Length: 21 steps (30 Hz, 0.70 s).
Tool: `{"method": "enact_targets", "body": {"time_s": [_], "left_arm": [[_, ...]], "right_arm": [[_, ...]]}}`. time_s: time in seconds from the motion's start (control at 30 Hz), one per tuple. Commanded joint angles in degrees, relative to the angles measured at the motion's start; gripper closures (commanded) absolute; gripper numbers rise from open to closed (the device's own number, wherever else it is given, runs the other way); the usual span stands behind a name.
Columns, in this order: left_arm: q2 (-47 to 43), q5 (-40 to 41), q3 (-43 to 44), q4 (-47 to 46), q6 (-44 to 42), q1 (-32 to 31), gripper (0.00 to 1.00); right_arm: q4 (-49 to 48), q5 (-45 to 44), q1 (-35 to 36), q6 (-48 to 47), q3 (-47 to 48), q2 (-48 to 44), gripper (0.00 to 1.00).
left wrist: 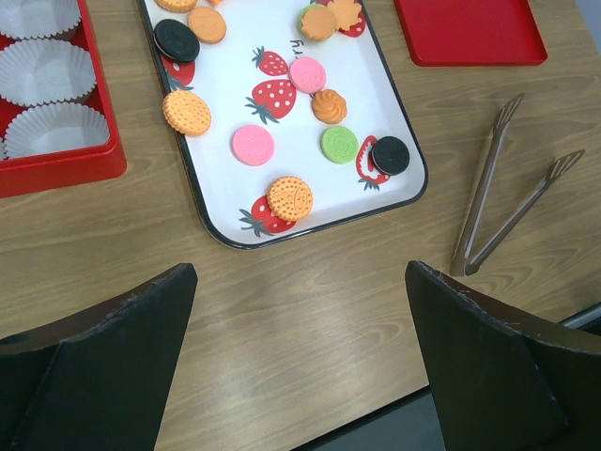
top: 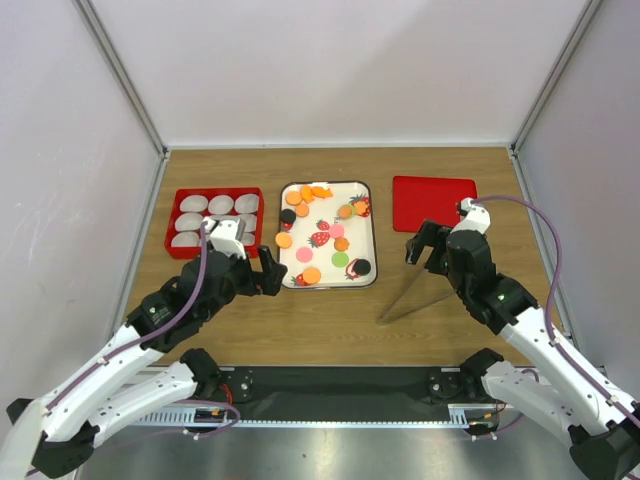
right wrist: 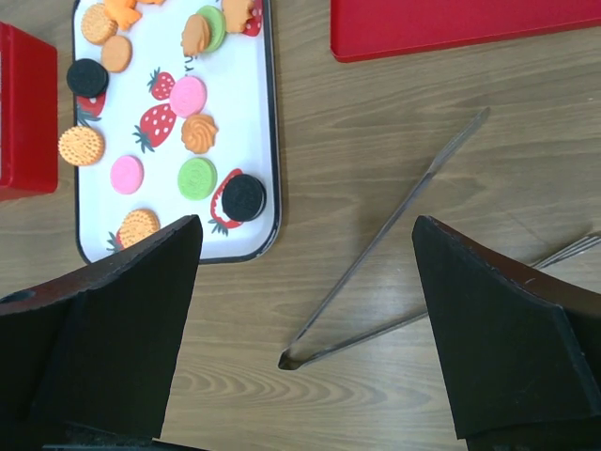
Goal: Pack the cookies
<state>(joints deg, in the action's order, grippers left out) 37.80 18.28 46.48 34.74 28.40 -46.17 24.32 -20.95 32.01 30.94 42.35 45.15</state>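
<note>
The cookies (top: 311, 274) lie loose on a white strawberry-print tray (top: 357, 235) at the table's middle. They are mostly orange, with a few pink, green and black. They also show in the left wrist view (left wrist: 289, 197) and the right wrist view (right wrist: 197, 132). My left gripper (top: 255, 270) is open and empty above the bare wood by the tray's near left corner; in its own view (left wrist: 300, 277) the tray lies just ahead. My right gripper (top: 428, 250) is open and empty to the right of the tray, above metal tongs (right wrist: 376, 240).
A red box (top: 170, 225) of pale paper cups (top: 220, 205) stands left of the tray. A flat red lid (top: 433, 203) lies at the back right. The tongs (top: 415, 300) lie on the wood between tray and right arm.
</note>
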Motion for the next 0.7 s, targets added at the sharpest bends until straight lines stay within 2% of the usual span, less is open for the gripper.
{"method": "enact_targets", "body": {"time_s": [0.0,0.33,0.43,0.5,0.67], "left_arm": [[0.0,-0.3,-0.7,-3.5,0.6,-0.2,0.00],[5.9,-2.3,-2.2,-9.6,1.6,-2.0,0.00],[9.0,-0.8,-1.5,-11.4,1.9,-5.6,0.00],[11.1,1.5,-1.1,-13.7,2.3,-10.1,0.00],[25.0,5.7,1.0,-22.0,1.9,-21.1,0.00]], "right_arm": [[1.6,-1.0,-0.3,-2.5,3.4,-0.7,0.00],[6.1,0.5,-0.3,-6.2,7.7,-2.4,0.00],[7.2,0.4,-0.4,-6.4,8.5,-3.1,0.00],[8.4,0.0,-0.4,-6.4,9.9,-3.1,0.00],[10.7,-1.6,-0.5,-6.1,12.9,-3.7,0.00]]}}
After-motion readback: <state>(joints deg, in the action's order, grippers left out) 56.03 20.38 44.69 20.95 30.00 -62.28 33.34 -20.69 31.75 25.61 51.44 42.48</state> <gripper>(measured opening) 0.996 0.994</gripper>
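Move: The tongs lie open on the table, their middle about 23 cm to my left hand's right, some 2 cm farther out and 20 cm below it. Nearest in the cookie tray, at about the same depth, are the black cookie, roughly 9 cm ahead and 13 cm right, and the near orange cookie, 8 cm ahead and 3 cm right. From my right hand the tongs are about 5 cm right, 2 cm back and 18 cm below. I swing my left hand to the right with growing speed, about 10 cm, sinking some 5 cm on the way, past the near side of the cookie tray towards the tongs, turning it roughly 15 degrees clockwise with the fingers kept wide open. Meanwhile I lift my open right hand about 5 cm, up and away from the tongs. ##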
